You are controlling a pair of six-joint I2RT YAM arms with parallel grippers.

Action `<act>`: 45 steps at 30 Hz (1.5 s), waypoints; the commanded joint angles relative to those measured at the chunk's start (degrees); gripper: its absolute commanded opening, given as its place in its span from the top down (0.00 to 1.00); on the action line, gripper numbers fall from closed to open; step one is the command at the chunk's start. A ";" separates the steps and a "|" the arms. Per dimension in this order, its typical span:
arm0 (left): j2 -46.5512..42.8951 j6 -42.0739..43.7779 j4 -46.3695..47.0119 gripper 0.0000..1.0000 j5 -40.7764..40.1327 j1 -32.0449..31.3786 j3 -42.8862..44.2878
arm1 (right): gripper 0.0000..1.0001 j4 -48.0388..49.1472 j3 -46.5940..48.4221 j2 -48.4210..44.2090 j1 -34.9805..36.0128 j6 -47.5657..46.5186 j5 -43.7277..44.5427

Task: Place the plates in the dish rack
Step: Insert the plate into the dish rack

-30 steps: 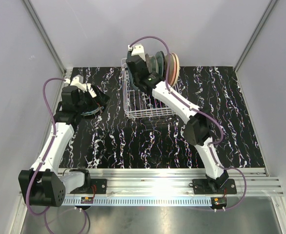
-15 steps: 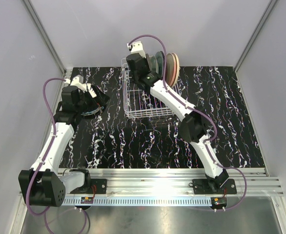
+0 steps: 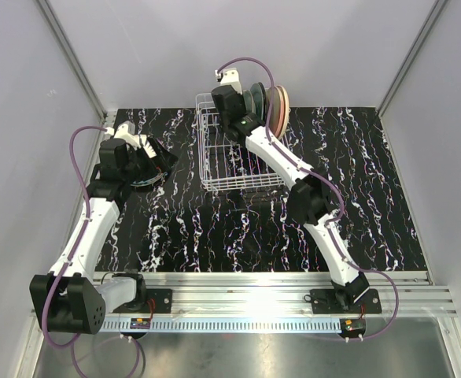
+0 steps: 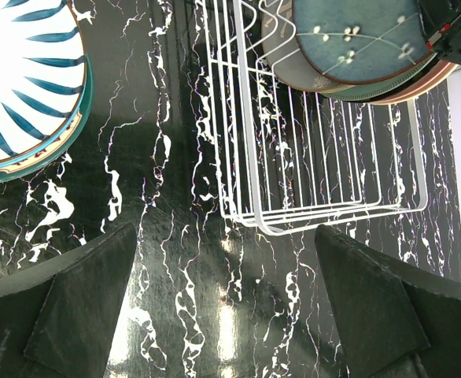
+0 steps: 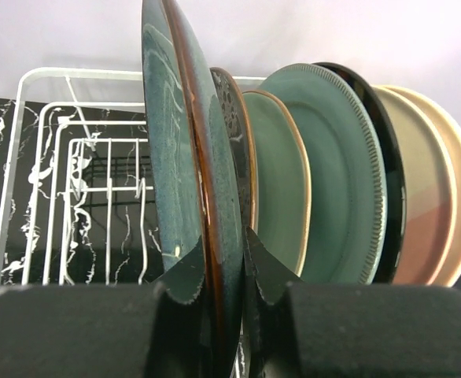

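My right gripper (image 5: 223, 268) is shut on the rim of a dark blue plate (image 5: 183, 157) with a brown edge. It holds the plate upright over the back of the white wire dish rack (image 3: 242, 187). Right beside it, several plates (image 3: 271, 106) stand on edge in the rack, among them a green one (image 5: 325, 173) and a peach one (image 5: 443, 205). My left gripper (image 4: 226, 315) hangs open over bare tabletop at the left, its fingers empty. A white plate with blue rays (image 4: 26, 79) lies flat just beyond it, on a teal one.
The front half of the dish rack (image 4: 333, 213) holds no plates. Grey walls close in the black marbled table (image 3: 356, 205) on three sides. An aluminium rail (image 3: 254, 283) with both arm bases runs along the near edge.
My right gripper has shifted a little to the right and toward the back with the blue plate, nearer the standing plates. The left arm has not moved.
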 commanded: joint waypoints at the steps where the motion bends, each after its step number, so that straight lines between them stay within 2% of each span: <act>1: -1.12 0.14 2.52 0.01 1.39 -0.01 2.45 | 1.00 8.17 3.23 -2.21 -0.29 2.82 -0.36; 8: -1.03 0.14 2.60 0.01 1.57 -0.09 2.36 | 1.00 6.86 2.61 -0.45 -0.38 5.54 -2.30; 15: -0.85 -0.04 2.69 0.01 2.01 -0.09 2.36 | 0.94 6.42 2.17 0.69 -0.38 6.86 -4.23; 22: -0.85 -0.21 2.78 0.01 2.27 -0.01 2.36 | 0.78 5.71 2.26 1.48 -0.38 7.65 -5.20; 36: -0.77 -0.12 2.69 0.01 2.71 -0.01 2.36 | 0.72 4.75 3.05 1.92 -0.29 7.57 -7.22; 41: -0.68 -0.04 2.78 0.01 2.71 -0.01 2.45 | 0.62 4.66 3.23 0.87 -0.29 6.95 -7.57; 45: -0.68 0.05 2.60 0.01 2.62 -0.01 2.45 | 0.59 4.57 2.88 -0.19 -0.38 6.25 -7.22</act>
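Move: The right hand holds the blue-green plate by its upper part. Its open slot in the dish rack is almost straight below, with the seated plate's middle about 12 cm down and 2 cm left. The patterned brown plate stands about 2 cm to the hand's right, the small green plate some 5 cm right, both level with it and also 12 cm below. The rack's left side runs about 11 cm left and 5 cm back. From the idle left hand the slot is some 20 cm ahead, 16 cm right and 11 cm lower. Downward first: the right hand lowers the gripped plate about 4 cm into the slot beside the patterned brown plate, easing to a stop. Late in the descent its fingers begin to part, and they let go of the rim while the hand drifts left, nearly 3 cm in all, rolls some 8 degrees with its left side rising, and finally lifts about a centimetre, fingers still astride the plate. ##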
